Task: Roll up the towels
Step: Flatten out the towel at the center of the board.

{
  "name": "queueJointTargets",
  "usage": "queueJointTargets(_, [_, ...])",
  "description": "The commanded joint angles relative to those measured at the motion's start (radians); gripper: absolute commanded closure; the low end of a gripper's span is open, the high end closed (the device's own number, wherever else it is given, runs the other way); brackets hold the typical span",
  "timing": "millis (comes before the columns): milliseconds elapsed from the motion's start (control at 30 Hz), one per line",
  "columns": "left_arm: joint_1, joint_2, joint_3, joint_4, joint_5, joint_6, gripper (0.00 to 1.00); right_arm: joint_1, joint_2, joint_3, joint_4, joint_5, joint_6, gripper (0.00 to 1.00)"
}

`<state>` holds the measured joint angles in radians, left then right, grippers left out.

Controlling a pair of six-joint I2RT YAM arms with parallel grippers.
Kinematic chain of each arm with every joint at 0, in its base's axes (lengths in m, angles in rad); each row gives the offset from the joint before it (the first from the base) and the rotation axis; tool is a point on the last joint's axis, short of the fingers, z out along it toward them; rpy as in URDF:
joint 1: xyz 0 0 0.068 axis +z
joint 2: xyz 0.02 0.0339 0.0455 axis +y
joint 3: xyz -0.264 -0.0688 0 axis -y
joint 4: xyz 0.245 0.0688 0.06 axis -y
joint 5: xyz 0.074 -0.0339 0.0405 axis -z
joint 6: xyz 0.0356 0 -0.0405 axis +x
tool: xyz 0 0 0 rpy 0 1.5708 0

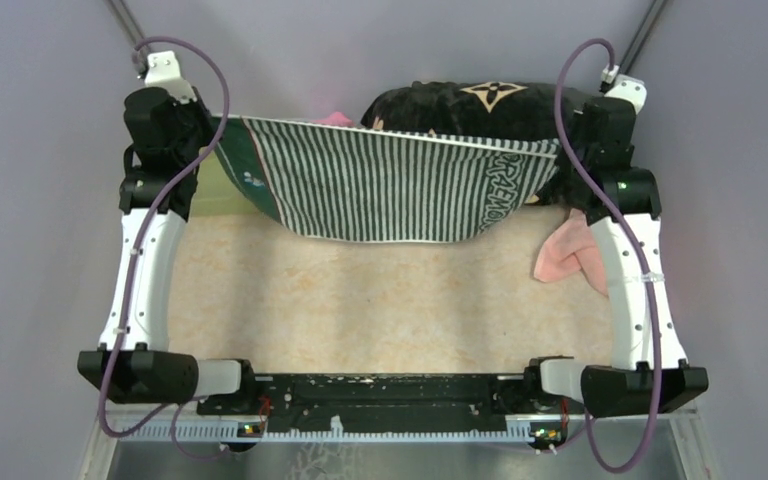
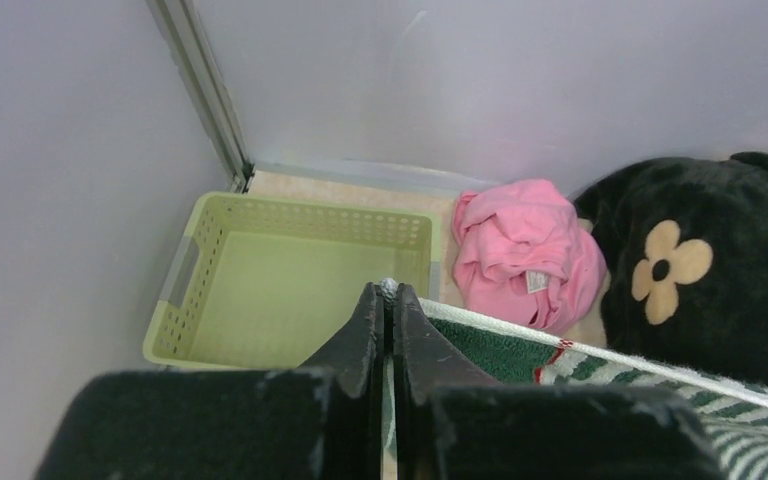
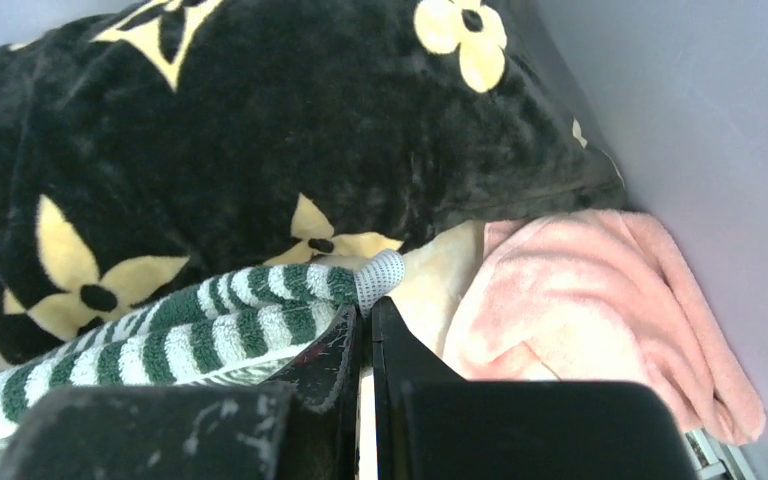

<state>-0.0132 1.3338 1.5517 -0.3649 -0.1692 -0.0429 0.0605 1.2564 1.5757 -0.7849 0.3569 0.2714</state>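
Note:
The green and white striped towel hangs stretched between both arms above the far half of the table, its lower edge sagging. My left gripper is shut on the towel's left corner; a bit of white hem pokes out at the tips. My right gripper is shut on the right corner, where a white hem tab sticks out. The salmon-pink towel lies crumpled at the right, beside the right arm, and fills the right of the right wrist view.
A black blanket with tan flowers is heaped at the back wall behind the hanging towel. A pale green basket sits in the back left corner, with a bright pink cloth next to it. Grey walls close in on three sides.

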Motion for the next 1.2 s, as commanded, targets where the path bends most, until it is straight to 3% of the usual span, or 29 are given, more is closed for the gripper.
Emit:
queueJointTargets(0, [0.023,-0.127,-0.018,0.099,0.035,0.013,1.00,-0.023,-0.114,0.053,0.051,-0.019,-0.040,1.00])
queueJointTargets(133, [0.023,-0.280,-0.177,0.106,0.049,-0.024,1.00,-0.023,-0.231,-0.074,0.044,-0.076,-0.003,1.00])
queueJointTargets(267, [0.023,-0.447,-0.417,0.089,0.017,-0.105,1.00,-0.023,-0.379,-0.310,0.016,-0.120,0.081,1.00])
queueJointTargets(533, [0.022,-0.887,-0.904,-0.075,-0.179,-0.480,1.00,-0.023,-0.709,-0.831,-0.008,-0.323,0.393,1.00])
queueJointTargets(600, [0.022,-1.005,-0.964,-0.122,-0.210,-0.574,0.90,-0.022,-0.796,-0.904,-0.034,-0.362,0.449,1.00])
queueJointTargets(633, [0.022,-1.078,-0.981,-0.147,-0.225,-0.609,0.81,-0.023,-0.836,-0.927,-0.054,-0.368,0.469,1.00])
queueJointTargets(767, [0.022,-1.236,-0.988,-0.208,-0.275,-0.648,0.75,-0.023,-0.967,-0.939,-0.165,-0.362,0.488,0.88])
queueJointTargets(900, [0.021,-1.262,-0.924,-0.256,-0.294,-0.622,0.43,-0.023,-1.013,-0.891,-0.248,-0.366,0.463,0.67])
queueJointTargets(1000, [0.018,-1.258,-0.879,-0.252,-0.293,-0.555,0.37,-0.023,-1.014,-0.841,-0.278,-0.374,0.438,0.50])
queueJointTargets(1167, [0.004,-1.160,-0.861,-0.117,-0.065,-0.406,0.32,-0.022,-0.961,-0.788,-0.239,-0.346,0.344,0.39])
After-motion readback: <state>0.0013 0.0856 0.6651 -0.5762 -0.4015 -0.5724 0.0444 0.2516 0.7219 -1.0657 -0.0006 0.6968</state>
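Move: I hold the towel stretched by its upper corners, hands high. The clear middle of the board lies about 19 cm back, 34 cm right and 38 cm below my left hand; from my right it is some 12 cm back, 34 cm left, 34 cm down. Low beyond my left hand are the basket, 12 ahead and 5 left, and the pink towel, 13 ahead and 20 right; from my right, the black pillow is 20 ahead, 8 left, and the peach towel 3 back, 16 right. I draw both hands back towards myself, lifting a touch and then swooping down to about 20 cm below their start, so the towel sweeps down over the board. Both roll some 30 degrees, outer sides dipping, the right drifting 6 cm left. Near the bottom my left fingers open, then my right, freeing the corners while still above the board; both hands then rise slightly, ending 20–25 cm back. ##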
